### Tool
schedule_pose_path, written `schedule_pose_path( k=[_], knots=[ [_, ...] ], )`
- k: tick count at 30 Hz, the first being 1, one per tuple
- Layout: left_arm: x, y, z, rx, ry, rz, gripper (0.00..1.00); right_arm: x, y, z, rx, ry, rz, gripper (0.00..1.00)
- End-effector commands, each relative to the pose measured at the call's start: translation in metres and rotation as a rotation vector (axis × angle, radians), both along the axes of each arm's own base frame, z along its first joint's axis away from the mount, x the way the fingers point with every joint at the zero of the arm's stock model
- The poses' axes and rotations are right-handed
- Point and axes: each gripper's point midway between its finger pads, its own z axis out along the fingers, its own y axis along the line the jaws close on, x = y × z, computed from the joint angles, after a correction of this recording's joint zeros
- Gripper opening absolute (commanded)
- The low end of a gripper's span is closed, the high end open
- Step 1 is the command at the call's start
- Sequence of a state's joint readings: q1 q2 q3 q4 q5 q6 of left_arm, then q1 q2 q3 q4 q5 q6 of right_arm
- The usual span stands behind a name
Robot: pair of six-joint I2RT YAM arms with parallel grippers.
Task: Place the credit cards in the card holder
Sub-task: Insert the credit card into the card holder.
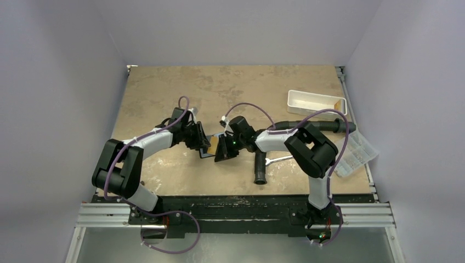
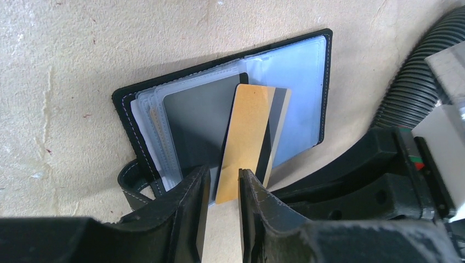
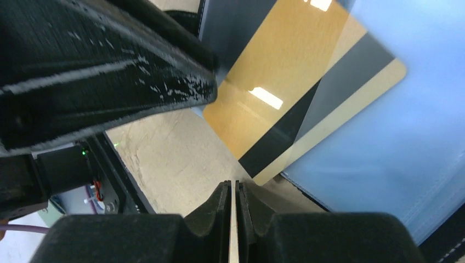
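The black card holder [image 2: 123,107] lies open on the table between both grippers, its clear sleeves facing up [image 1: 207,155]. A grey credit card [image 2: 197,126] sits in one sleeve. A yellowish credit card [image 2: 249,126] with a dark stripe lies slanted over the sleeves [image 3: 279,76], its near end sticking out past the holder's edge. My left gripper [image 2: 224,172] stands narrowly open above that near end. My right gripper [image 3: 231,183] is shut on nothing, low over the table just short of the yellow card's corner [image 1: 224,149].
A white tray [image 1: 316,102] stands at the back right. A clear compartment box [image 1: 359,150] lies at the right edge. A silver wrench [image 1: 277,160] and a black ribbed hose [image 1: 259,167] lie beside the right arm; the hose also passes close by the holder [image 2: 417,82].
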State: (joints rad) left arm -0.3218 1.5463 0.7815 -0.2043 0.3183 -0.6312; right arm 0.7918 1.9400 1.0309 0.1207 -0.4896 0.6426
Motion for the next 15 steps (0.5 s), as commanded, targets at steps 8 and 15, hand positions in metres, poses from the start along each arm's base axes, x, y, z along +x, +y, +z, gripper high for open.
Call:
schedule_pose_path(
  k=[8, 15],
  knots=[
    [-0.004, 0.003, -0.005, 0.012, -0.007, -0.021, 0.28, 0.055, 0.002, 0.017, -0.056, -0.122, -0.122, 0.13],
    [-0.004, 0.002, -0.003, 0.007, -0.012, -0.024, 0.28, 0.064, -0.005, 0.022, -0.098, -0.194, -0.115, 0.12]
  ],
)
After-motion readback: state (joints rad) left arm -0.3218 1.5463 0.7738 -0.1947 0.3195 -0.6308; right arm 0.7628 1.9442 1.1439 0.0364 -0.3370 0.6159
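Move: From the right fingertips, the middle of the orange card lies about 6 cm ahead and 2 cm to the left, about level in height; its near right corner is only a centimetre or two away. The blue pocket's middle is roughly 8 cm ahead and 2 cm right, and the dark card in the other page some 6 cm ahead and 6 cm left. From the left hand, the orange card's middle is about 2 cm ahead, 3 cm right and 2 cm below. Sweep the nearly shut right fingertips forward about 5 cm, rising a good 1.5 cm on the way, from just behind the orange card up to its near right corner by the dark stripe, and nudge the card farther out along the holder. Let the wrist turn only slightly, clockwise and tipping up; keep the fingers as they are. ##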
